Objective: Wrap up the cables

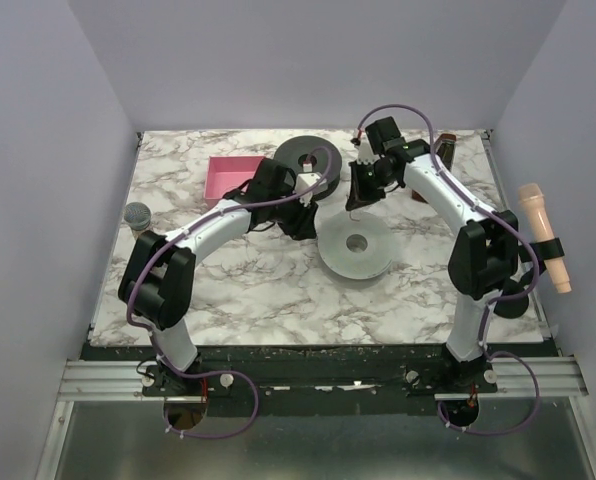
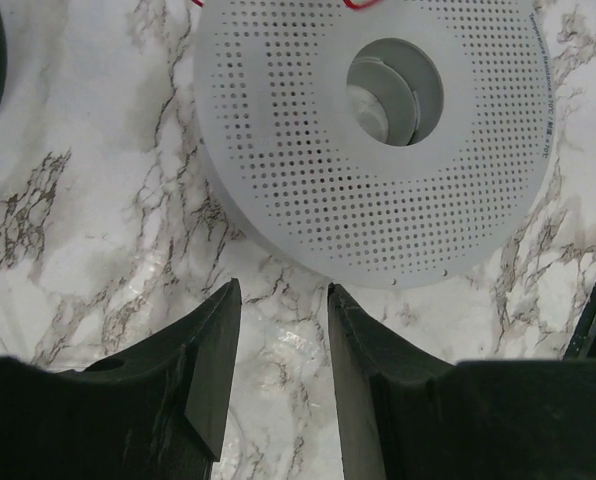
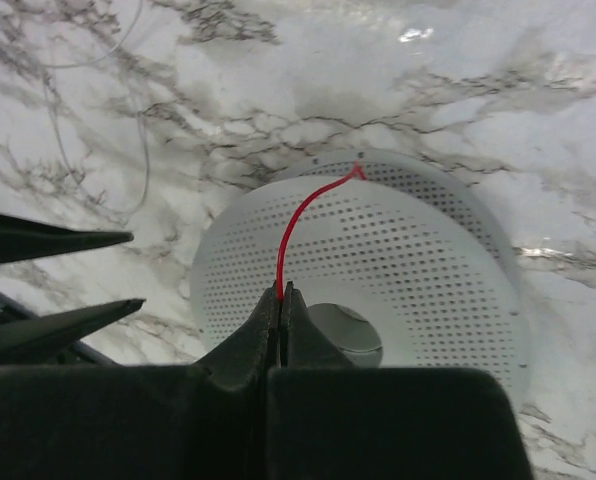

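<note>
A thin red cable (image 3: pixel 300 212) runs from my right gripper (image 3: pixel 282 292) up to the far rim of a grey perforated spool (image 3: pixel 428 250) lying flat on the marble table. The right gripper is shut on the cable's near end and hangs above the spool's back edge (image 1: pixel 358 203). A short bit of the cable shows at the top of the left wrist view (image 2: pixel 360 4). My left gripper (image 2: pixel 283 295) is open and empty, low over the table just beside the spool (image 2: pixel 308 160), at its left in the top view (image 1: pixel 303 218). The spool (image 1: pixel 358 245) sits mid-table.
A black spool (image 1: pixel 303 158) lies at the back, a pink tray (image 1: pixel 228 177) left of it. A grey-headed microphone (image 1: pixel 138 215) lies at the left edge, and a peach microphone (image 1: pixel 543 235) is clipped at the right. A thin pale wire (image 3: pixel 143 150) lies on the marble.
</note>
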You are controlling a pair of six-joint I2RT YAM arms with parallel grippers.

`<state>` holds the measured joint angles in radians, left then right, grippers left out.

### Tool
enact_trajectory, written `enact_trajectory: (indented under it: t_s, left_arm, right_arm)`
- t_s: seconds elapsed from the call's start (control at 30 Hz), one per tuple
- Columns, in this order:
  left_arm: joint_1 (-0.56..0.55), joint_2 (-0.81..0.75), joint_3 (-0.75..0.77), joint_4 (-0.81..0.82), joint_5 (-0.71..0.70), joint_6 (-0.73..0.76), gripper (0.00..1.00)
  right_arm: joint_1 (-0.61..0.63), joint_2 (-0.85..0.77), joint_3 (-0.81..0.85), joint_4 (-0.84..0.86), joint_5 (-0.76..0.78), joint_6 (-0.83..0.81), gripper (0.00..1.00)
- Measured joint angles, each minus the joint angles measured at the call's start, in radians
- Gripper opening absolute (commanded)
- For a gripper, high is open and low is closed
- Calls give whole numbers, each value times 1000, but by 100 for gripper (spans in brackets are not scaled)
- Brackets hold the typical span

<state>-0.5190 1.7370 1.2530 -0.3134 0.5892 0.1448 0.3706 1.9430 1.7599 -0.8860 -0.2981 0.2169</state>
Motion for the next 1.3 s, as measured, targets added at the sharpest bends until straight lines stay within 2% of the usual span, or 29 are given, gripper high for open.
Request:
enact_trajectory:
  t_s: [0.1,0.27,0.57,0.9,1.3]
  left_arm:
    - [28,0,0,5,-8,-1,47]
    - [72,0,0,14,-23,-5,47]
    - [98,0,-18,71,-57,-85,50]
    - [108,0,-54,116,-55,-154,52]
    - [51,8,-73,127,-47,-162,52]
  right_arm:
    - [39,-2,-10,1,-36,14,1]
    - [129,-33,-126,30,-100,51,1]
    - [245,-45,-221,109,-112,126,1]
    - [376,-74,-323,144,49,149,1]
    - [420,-254,-649,220,164,198,1]
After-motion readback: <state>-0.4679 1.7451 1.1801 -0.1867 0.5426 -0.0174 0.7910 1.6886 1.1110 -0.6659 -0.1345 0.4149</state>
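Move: The right hand holds the red cable above the far part of the pale spool, whose middle is about 6 cm back, 2 cm to its right and 10 cm below. The black reel lies some 17 cm ahead and 11 cm to the left of this hand, and the brown case about 16 cm ahead and 24 cm to its right. From the left hand, the pale spool is about 14 cm to the right, 1 cm ahead and 8 cm lower. Keeping the red cable pinched in its shut fingers, the right hand sweeps it counter-clockwise around the pale spool: back and left past the left side, then back and slightly right to the near side, about 19 cm back in all and sinking some 10 cm. The left hand, part-open and holding nothing, shifts forward-left about 5 cm, then comes partway back and sinks slightly. ##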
